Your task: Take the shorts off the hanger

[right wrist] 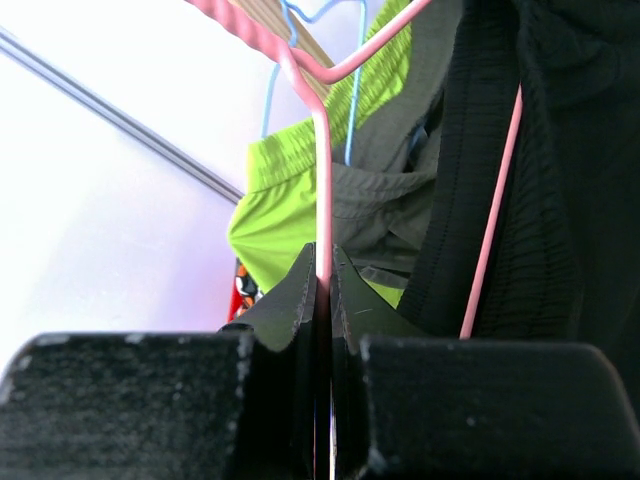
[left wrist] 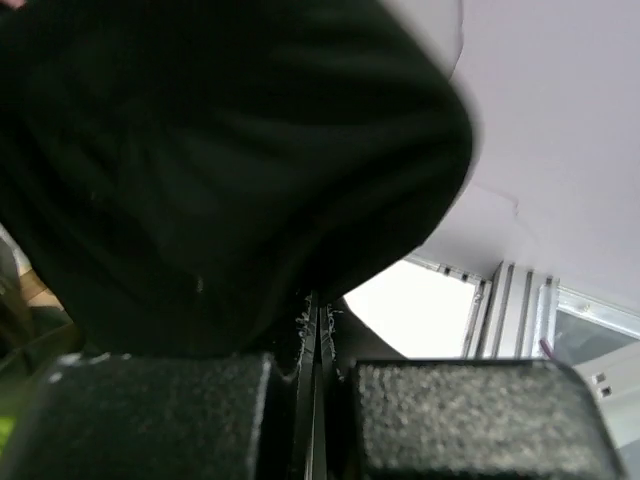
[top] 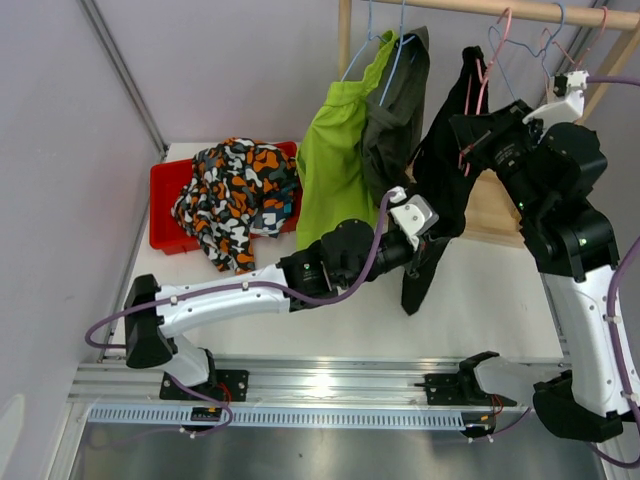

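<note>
The black shorts [top: 443,150] hang on a pink hanger [top: 483,85] from the wooden rail [top: 520,10]. My left gripper [top: 428,243] is shut on their lower part. In the left wrist view the black fabric [left wrist: 220,160] fills the picture above the closed left gripper [left wrist: 318,325]. My right gripper [top: 468,138] is shut on the pink hanger's wire [right wrist: 322,180], pinched at the right gripper [right wrist: 323,275] tips. Lime green shorts [top: 340,150] and dark grey-olive shorts [top: 395,110] hang on blue hangers to the left. Orange-black-white patterned shorts [top: 235,190] lie in the red bin [top: 165,190].
The rack's wooden post [top: 344,35] and base board [top: 495,210] stand at the back right. More empty hangers [top: 555,40] hang at the rail's right end. A grey wall and metal rail [top: 125,70] close off the left side.
</note>
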`<state>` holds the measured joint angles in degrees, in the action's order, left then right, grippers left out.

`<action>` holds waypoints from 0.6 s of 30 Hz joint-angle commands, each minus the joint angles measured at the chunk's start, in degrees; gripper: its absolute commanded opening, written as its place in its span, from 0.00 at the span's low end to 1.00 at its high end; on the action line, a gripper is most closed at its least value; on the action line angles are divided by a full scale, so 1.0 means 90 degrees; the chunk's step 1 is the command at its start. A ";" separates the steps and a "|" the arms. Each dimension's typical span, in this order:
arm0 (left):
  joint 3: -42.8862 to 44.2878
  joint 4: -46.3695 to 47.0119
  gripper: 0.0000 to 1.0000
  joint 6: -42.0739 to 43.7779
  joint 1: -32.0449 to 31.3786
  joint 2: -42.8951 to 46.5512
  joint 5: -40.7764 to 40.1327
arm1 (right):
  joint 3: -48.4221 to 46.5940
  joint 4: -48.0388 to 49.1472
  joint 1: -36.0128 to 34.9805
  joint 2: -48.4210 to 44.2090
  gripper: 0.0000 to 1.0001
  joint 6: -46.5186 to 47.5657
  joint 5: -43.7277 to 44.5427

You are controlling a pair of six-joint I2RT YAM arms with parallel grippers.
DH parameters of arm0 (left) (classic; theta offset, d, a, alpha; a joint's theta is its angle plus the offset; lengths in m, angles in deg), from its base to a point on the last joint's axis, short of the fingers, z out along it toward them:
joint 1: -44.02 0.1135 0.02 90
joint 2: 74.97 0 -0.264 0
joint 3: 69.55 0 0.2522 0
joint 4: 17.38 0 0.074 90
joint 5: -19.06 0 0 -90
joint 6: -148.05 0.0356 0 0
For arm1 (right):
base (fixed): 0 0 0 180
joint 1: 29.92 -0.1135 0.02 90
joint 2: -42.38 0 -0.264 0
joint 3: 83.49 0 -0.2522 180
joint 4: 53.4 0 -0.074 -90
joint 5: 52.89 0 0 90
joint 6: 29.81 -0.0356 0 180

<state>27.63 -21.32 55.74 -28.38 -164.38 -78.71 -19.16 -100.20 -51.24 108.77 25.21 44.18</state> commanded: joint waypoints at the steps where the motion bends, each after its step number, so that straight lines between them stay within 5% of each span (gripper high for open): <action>1: -0.0439 0.0490 0.00 -0.0027 -0.0236 0.0353 -0.0230 | -0.0317 0.0351 -0.0033 -0.0228 0.00 -0.0030 0.0064; 8: -0.2705 0.1047 0.00 -0.0319 -0.1368 0.1837 -0.1418 | -0.0718 0.0165 -0.0033 -0.0131 0.00 0.0137 0.0327; 14: -0.2668 0.0930 0.00 0.0010 -0.1574 0.1644 -0.2055 | -0.0435 0.0350 -0.0033 -0.0365 0.00 -0.0263 0.0289; 18: -0.2977 0.0871 0.00 0.0023 -0.1691 0.1340 -0.2232 | -0.1377 0.0049 -0.0033 -0.0141 0.00 -0.0118 0.0230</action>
<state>2.58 -14.46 55.46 -42.19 -150.89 -96.26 -23.36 -106.16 -51.57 107.52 23.09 45.21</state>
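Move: The left fingers are shut on the black shorts' edge. The shorts' middle lies about 13 cm ahead of that hand, level sideways and in height. The lime shorts hang some 14 cm ahead and 17 cm left, slightly lower; the red bin is roughly 22 cm ahead, 43 cm left and 35 cm below. From the right hand, pinching the pink hanger, the black shorts' middle is about 2 cm ahead and 14 cm below, with the grey-green shorts 8 cm ahead, 9 cm left and 12 cm below. Back, down and to the left, the left hand draws the pinched black shorts away from the pink hanger: about 9 cm back at first, then a centimetre or so forward again while still sinking, ending some 8 cm lower and 5 cm left. The right hand keeps its grip on the hanger, easing back about 2 cm. ##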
